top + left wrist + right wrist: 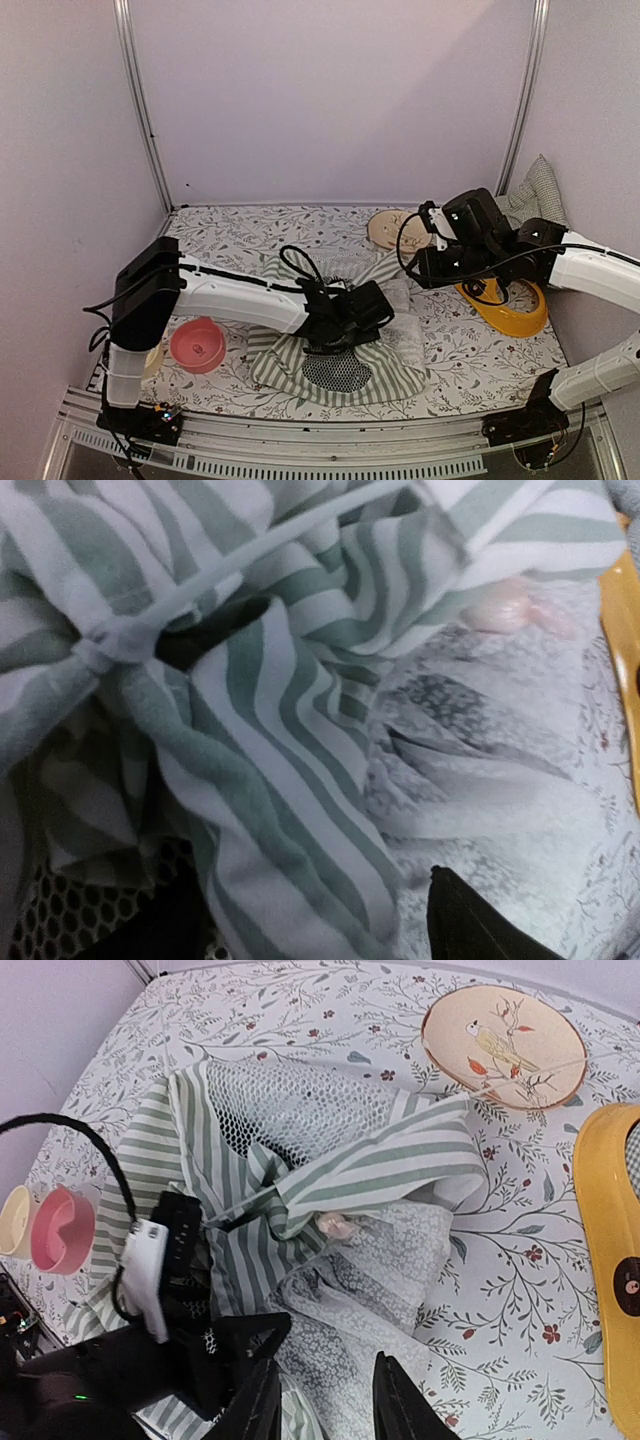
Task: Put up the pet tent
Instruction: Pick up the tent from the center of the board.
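Note:
The pet tent [290, 360] lies collapsed in a heap of green-and-white striped fabric at the table's middle, with its black mesh window [338, 372] facing up near the front. My left gripper [375, 310] rests low on the heap. Its jaws stand wide open, and a striped fold [300, 810] rises between them without being pinched. A thin white pole [260, 555] crosses the fabric just ahead. The white lace curtain [370, 1270] spills out to the right. My right gripper [325, 1385] hovers open above the lace, holding nothing.
A pink bowl [197, 345] and a cream cup [152, 360] sit at the front left. A bird-painted plate [503, 1047] lies at the back. A yellow dish [610, 1260] is on the right, and a checked cushion [535, 195] leans in the back right corner.

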Controlling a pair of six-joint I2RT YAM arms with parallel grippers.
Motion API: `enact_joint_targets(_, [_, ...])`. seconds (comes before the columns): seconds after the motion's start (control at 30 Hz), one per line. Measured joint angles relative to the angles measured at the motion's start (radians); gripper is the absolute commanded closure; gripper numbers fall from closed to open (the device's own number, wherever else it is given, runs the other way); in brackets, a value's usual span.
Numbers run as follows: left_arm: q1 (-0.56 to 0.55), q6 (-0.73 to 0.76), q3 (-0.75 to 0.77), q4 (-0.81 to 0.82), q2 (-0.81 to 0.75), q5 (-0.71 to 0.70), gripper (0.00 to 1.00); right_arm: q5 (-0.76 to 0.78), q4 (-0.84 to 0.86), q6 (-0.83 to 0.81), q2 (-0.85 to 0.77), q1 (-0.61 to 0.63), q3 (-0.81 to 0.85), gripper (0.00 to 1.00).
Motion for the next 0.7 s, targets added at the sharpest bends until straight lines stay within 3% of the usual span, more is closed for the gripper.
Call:
enact_joint_targets(0.1, [0.007,-0.092,0.124,-0.1,0.128,-0.051,0.42,-0.002,0.025,0.0,-0.026,0.0,0.011,0.66])
enact_joint_targets(0.23, [0.022,-0.169,0.247,-0.201,0.21,-0.135,1.0,-0.006,0.036,0.0,-0.04,0.0,0.012,0.66])
enact_joint_targets(0.47, [0.049,-0.157,0.35,-0.309,0.216,-0.286,1.0,-0.011,0.04,-0.003,-0.049,0.0,0.012,0.66])
enact_joint_targets(0.7, [0.0,0.006,0.336,-0.338,0.147,-0.433,1.0,-0.009,0.039,-0.032,-0.047,0.0,0.055,0.66])
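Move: The tent's gathered middle lies about 4 cm ahead of the left hand, 1 cm to its left and 3 cm below the open fingers. The round plate is roughly 24 cm ahead and 7 cm to the right. The pink bowl sits some 37 cm to the left and 3 cm back, the yellow ring some 28 cm to the right and 5 cm ahead. From the raised right hand the tent's middle is about 12 cm left, roughly level fore and aft, and 17 cm below. The tent's bunched striped cloth is pinched by the left hand, which pushes forward about 5 cm and dips some 3 cm as its open fingers close nearly shut; it then rises about 8 cm, turning counter-clockwise and tilting its fingers up and forward. The empty right hand lifts some 5 cm, clear of the tent, its opening unchanged. ##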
